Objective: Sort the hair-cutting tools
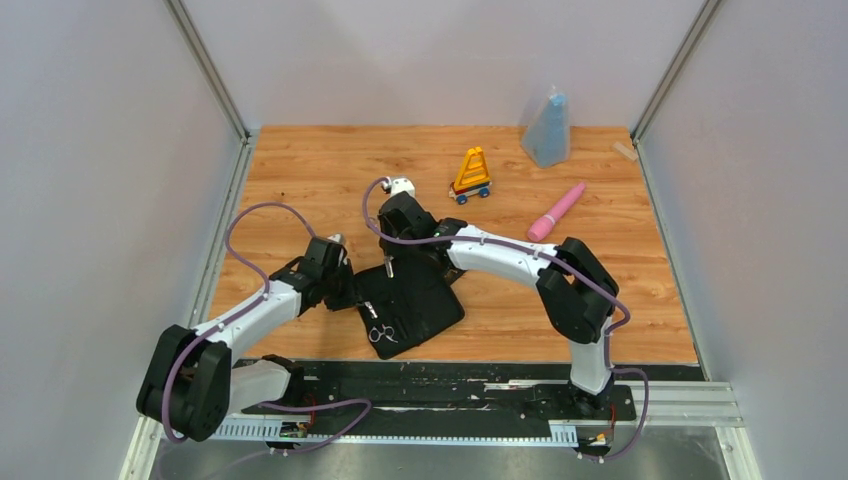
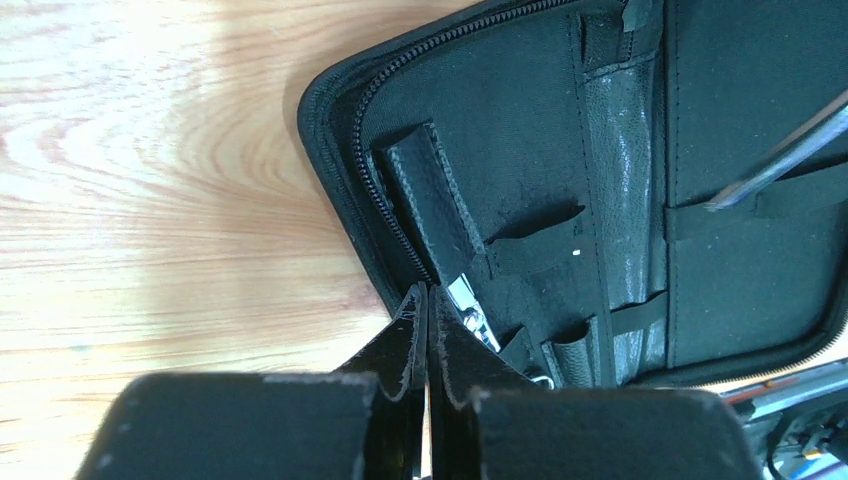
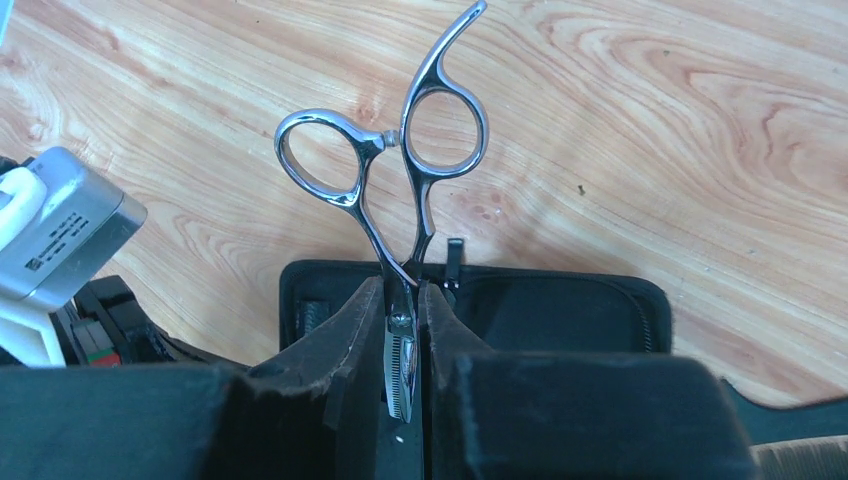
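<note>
A black zip case (image 1: 430, 305) lies open at the near edge of the wooden table, a little left of the middle. One pair of silver scissors (image 1: 381, 331) rests on its near left part. My right gripper (image 3: 402, 300) is shut on a second pair of scissors (image 3: 400, 170), toothed blades between the fingers, finger rings pointing away, over the case's far edge (image 3: 560, 300). In the top view these scissors (image 1: 388, 266) hang under that gripper (image 1: 392, 252). My left gripper (image 2: 428, 292) is shut, its tips at the case's zipped left rim (image 2: 345, 160); nothing shows between its fingers. A silver piece (image 2: 468, 303) sits in a case pocket beside them.
A yellow-orange wheeled toy (image 1: 472, 175), a pink wand (image 1: 556, 212) and a blue pointed bag (image 1: 548, 130) lie on the far right of the table. A small pale block (image 1: 625, 151) sits by the right wall. Walls close in on three sides.
</note>
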`<action>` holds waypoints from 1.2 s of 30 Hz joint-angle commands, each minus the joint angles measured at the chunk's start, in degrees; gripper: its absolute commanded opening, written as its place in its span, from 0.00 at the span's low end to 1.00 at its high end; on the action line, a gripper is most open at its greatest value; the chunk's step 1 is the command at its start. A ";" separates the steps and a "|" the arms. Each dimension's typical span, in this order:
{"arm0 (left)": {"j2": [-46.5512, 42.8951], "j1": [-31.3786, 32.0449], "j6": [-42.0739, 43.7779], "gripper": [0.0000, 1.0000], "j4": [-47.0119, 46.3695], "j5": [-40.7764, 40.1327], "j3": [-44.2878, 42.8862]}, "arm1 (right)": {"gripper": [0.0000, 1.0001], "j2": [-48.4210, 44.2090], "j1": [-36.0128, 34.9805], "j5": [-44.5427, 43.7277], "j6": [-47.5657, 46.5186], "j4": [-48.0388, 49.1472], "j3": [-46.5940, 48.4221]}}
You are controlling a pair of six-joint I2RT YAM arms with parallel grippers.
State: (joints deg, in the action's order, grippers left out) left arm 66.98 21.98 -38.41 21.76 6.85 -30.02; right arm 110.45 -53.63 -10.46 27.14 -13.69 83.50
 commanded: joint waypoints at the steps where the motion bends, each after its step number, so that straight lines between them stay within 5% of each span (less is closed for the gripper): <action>1: -1.62 1.59 -3.22 0.00 -3.45 1.57 0.68 | 0.00 2.02 -0.74 0.89 3.60 4.18 1.05; 21: -0.69 2.47 -6.26 0.00 -4.67 -1.74 1.77 | 0.00 10.96 -2.70 9.42 -1.00 -2.77 8.26; 36: -1.46 2.46 -8.24 0.00 -2.03 -5.10 1.82 | 0.00 10.09 -4.54 6.39 -8.89 -10.86 9.11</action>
State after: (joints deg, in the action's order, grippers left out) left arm 66.15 24.29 -45.45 19.88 3.92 -28.42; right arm 121.67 -57.43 -2.61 21.04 -23.11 90.72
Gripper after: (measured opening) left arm 0.006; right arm 0.160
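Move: The right hand, holding the thinning shears, hovers over the far side of the open case. The narrow elastic loop for them lies about 8 cm back, 2 cm left and 9 cm below. The scissors already stowed lie some 6 cm back and 2 cm left of that loop; the wide sleeve is 4 cm to its left and 1 cm farther out. The combs lie about 14 cm right of this hand. From the left hand the loop is 2 cm ahead, 5 cm right. Down first, about 6.5 cm with a slight drift left, then mostly back to some 5 cm in all, the right hand brings the shears onto the case and slides their blades tip-first under the elastic loop, turning about 15 degrees counter-clockwise and keeping its grip. The left hand, fingers shut against the case's left edge, nudges it about 1 cm right, then stays there and eases back slightly. ##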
